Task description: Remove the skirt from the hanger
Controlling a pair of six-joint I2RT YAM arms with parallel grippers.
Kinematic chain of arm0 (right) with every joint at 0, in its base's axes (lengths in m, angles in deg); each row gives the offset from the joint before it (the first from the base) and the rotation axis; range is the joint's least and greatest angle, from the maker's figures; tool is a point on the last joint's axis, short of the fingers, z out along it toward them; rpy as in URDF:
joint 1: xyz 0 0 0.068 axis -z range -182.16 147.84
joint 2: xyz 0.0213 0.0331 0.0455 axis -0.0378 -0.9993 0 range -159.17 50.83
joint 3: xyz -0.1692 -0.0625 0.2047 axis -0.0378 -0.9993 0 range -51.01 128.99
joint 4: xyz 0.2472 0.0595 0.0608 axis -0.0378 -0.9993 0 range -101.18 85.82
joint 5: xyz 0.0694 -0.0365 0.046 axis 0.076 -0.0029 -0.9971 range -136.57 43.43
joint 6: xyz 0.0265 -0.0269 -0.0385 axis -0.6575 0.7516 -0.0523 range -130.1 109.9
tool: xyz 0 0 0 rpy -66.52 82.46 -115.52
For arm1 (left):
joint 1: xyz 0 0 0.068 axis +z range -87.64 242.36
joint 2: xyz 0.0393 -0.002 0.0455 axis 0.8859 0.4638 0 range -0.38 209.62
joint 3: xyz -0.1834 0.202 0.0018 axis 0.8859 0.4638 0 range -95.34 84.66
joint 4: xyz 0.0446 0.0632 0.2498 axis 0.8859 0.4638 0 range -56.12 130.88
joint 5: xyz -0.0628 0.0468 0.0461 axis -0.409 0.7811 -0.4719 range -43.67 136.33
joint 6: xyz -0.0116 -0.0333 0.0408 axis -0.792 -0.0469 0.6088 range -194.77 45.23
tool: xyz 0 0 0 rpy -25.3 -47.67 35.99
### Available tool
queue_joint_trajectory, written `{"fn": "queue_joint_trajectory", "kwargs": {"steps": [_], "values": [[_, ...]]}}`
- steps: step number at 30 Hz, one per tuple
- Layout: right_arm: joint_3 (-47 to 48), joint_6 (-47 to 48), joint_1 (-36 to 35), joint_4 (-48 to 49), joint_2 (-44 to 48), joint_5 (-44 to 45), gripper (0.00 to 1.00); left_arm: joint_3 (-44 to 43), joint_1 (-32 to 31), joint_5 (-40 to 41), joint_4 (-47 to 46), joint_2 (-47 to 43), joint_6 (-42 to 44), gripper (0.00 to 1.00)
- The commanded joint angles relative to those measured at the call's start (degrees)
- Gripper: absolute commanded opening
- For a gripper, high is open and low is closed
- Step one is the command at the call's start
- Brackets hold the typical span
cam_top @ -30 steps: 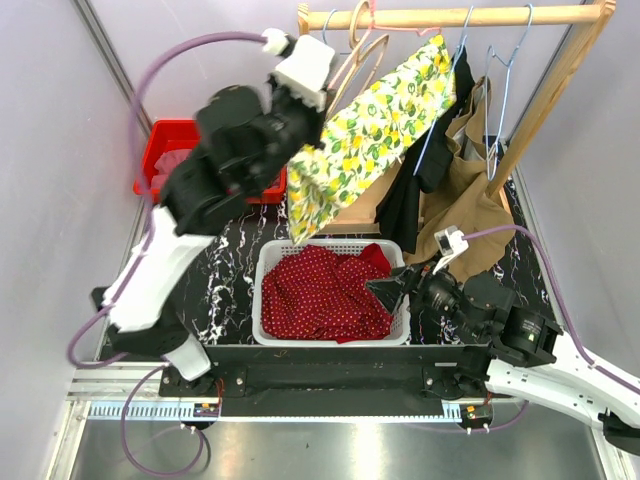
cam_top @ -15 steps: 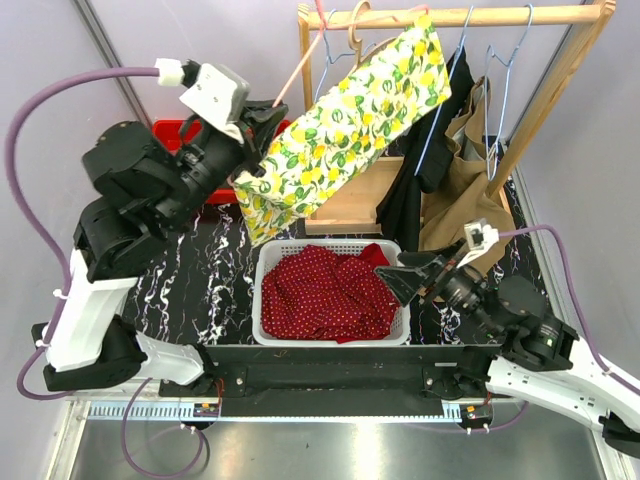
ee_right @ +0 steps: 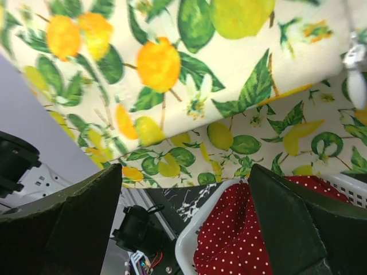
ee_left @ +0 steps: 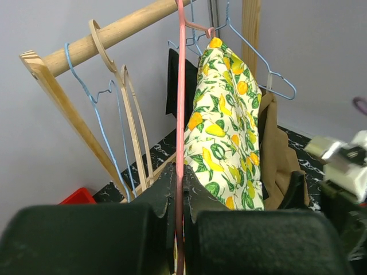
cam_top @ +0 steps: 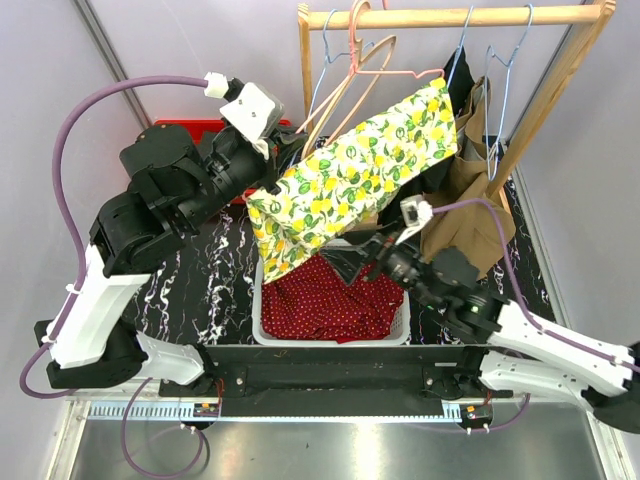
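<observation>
The skirt [cam_top: 350, 170], white with a lemon print, hangs slanted from a pink wire hanger [cam_top: 400, 73] below the wooden rail [cam_top: 450, 17]. My left gripper [cam_top: 265, 158] is shut on the hanger's lower wire at the skirt's left end. In the left wrist view the pink hanger [ee_left: 180, 103] runs straight up from between the closed fingers of the left gripper [ee_left: 180, 189], with the skirt [ee_left: 226, 132] just right of it. My right gripper [cam_top: 362, 258] is open just under the skirt's lower edge. In the right wrist view the skirt [ee_right: 200, 74] fills the top above the right gripper [ee_right: 186, 177], which holds nothing.
A white basket [cam_top: 258, 300] holding red polka-dot cloth [cam_top: 320, 300] sits below the right gripper. Blue wire hangers [cam_top: 510, 70] and a wooden hanger [cam_top: 345, 70] hang on the rail, with brown [cam_top: 470, 190] and black garments beside the skirt. A red bin [cam_top: 180, 135] is behind the left arm.
The left arm has drawn the hanger back toward me, so the skirt now hangs nearer to me. The right gripper has risen up and left from the basket's right side to under the skirt.
</observation>
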Motion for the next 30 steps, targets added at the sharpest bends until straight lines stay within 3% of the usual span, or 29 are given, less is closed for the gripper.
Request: {"fn": "queue_joint_trajectory", "kwargs": {"steps": [1,8,19,30], "values": [[2.3,0.7,0.1,11.6,-3.8,-1.8,1.00,-2.8,0.2,-2.4,-5.6,-0.8,-0.9,0.00],[3.5,0.3,1.9,19.4,-7.0,-6.9,1.00,-1.1,0.1,-2.7,-5.5,-1.1,-1.4,0.00],[-1.3,-1.1,1.8,24.9,-4.3,-10.6,1.00,-2.3,0.2,-2.3,-5.6,-0.3,-1.3,0.00],[2.9,0.4,1.9,32.3,-7.9,-17.9,1.00,-2.7,0.2,-2.5,-5.6,0.9,-1.8,0.00]]}}
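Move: The yellow lemon skirt's middle is about 6 cm ahead of my open right hand, 1 cm to its right and roughly 8 cm above it. The basket lies some 30 cm beneath, 1 cm ahead and 2 cm left, and the brown garment hangs about 14 cm ahead, 18 cm right and 5 cm lower. From my left hand, already gripping the pink hanger, the skirt is some 9 cm right, 1 cm ahead and 10 cm below. With my left hand holding the pink hanger nearly still, I ease my right hand briefly leftward and slightly down, then raise it about 7 cm into the skirt's lower edge, drawing back some 3 cm as it climbs. The wrist tips the fingers upward and turns them counter-clockwise, roughly 20 degrees in all. They stay wide open, one finger sliding up behind the cloth. ##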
